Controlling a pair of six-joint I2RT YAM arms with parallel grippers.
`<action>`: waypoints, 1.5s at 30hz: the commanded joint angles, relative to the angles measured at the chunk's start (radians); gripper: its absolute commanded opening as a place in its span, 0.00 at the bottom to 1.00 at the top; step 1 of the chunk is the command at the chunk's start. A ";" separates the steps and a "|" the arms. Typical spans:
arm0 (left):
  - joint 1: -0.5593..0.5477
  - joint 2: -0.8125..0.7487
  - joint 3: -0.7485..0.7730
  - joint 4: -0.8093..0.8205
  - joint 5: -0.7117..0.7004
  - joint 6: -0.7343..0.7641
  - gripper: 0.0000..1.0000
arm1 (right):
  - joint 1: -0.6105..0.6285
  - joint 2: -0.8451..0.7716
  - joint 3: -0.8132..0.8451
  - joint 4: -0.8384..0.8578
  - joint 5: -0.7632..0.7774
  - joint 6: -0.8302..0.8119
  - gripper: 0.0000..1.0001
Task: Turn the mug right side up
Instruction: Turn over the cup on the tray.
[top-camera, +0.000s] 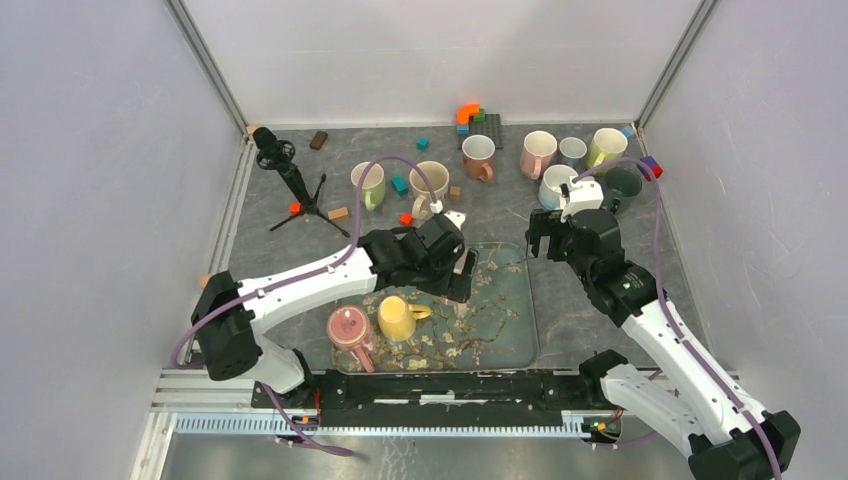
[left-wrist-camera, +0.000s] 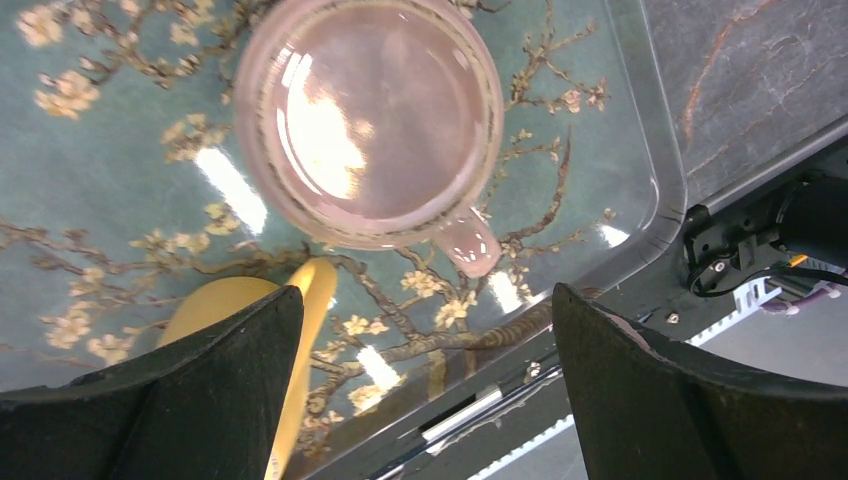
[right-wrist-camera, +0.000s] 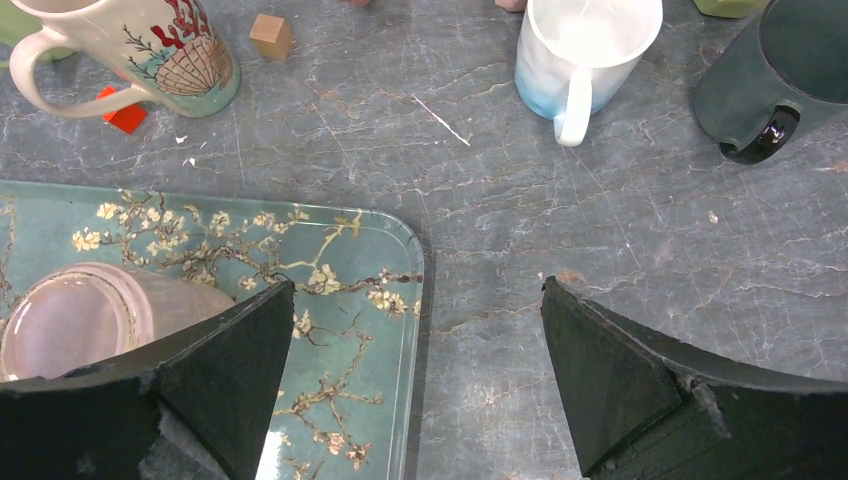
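Note:
A pink mug (left-wrist-camera: 370, 120) stands on the blossom-print tray (left-wrist-camera: 620, 150), seemingly bottom up, with a flat glossy disc facing the camera and its handle toward the tray's corner. My left gripper (left-wrist-camera: 425, 290) hovers open just above it, holding nothing. From above, the left arm (top-camera: 458, 283) hides this mug. The right wrist view shows the mug (right-wrist-camera: 70, 320) at its left edge, partly behind a finger. My right gripper (right-wrist-camera: 416, 284) hangs open and empty over the tray's far right corner (right-wrist-camera: 400, 240), also seen from above (top-camera: 545, 235).
A yellow mug (top-camera: 398, 318) and another pink mug (top-camera: 350, 328) sit on the tray's near left. Behind the tray stand a coral-print mug (right-wrist-camera: 150, 50), a white-blue mug (right-wrist-camera: 585, 50), a dark green mug (right-wrist-camera: 780, 70) and several more. A small tripod (top-camera: 295, 185) stands at the far left.

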 joint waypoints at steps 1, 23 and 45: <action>-0.043 0.006 -0.043 0.078 -0.053 -0.131 1.00 | 0.004 -0.001 0.004 0.042 -0.005 0.001 0.98; 0.002 0.050 -0.140 0.158 -0.236 -0.054 0.83 | 0.004 -0.026 -0.026 0.052 -0.030 0.023 0.98; 0.041 0.168 0.016 0.073 -0.049 0.166 0.62 | 0.004 -0.064 -0.079 0.086 -0.029 0.056 0.98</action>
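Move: Just ahead of the open left hand stands the upside-down pink mug, some 4 cm farther out, 3 cm to the right and its middle about 7 cm lower, its handle pointing back. The yellow mug sits about 10 cm to the left of this hand and 4 cm back; the red mug is another 9 cm to the left of the yellow one and a little nearer the base. From the right hand the pink mug lies about 18 cm left, 4 cm back and 13 cm down. Sinking about 6 cm beside the pink mug's handle while drawing slightly back, the left hand then goes forward some 5 cm and leftward, pushing the mug along the tray, and finally eases back right. It yaws counter-clockwise about 10 degrees and returns, while the fingers close by about a third to straddle the handle without a clear pinch. ##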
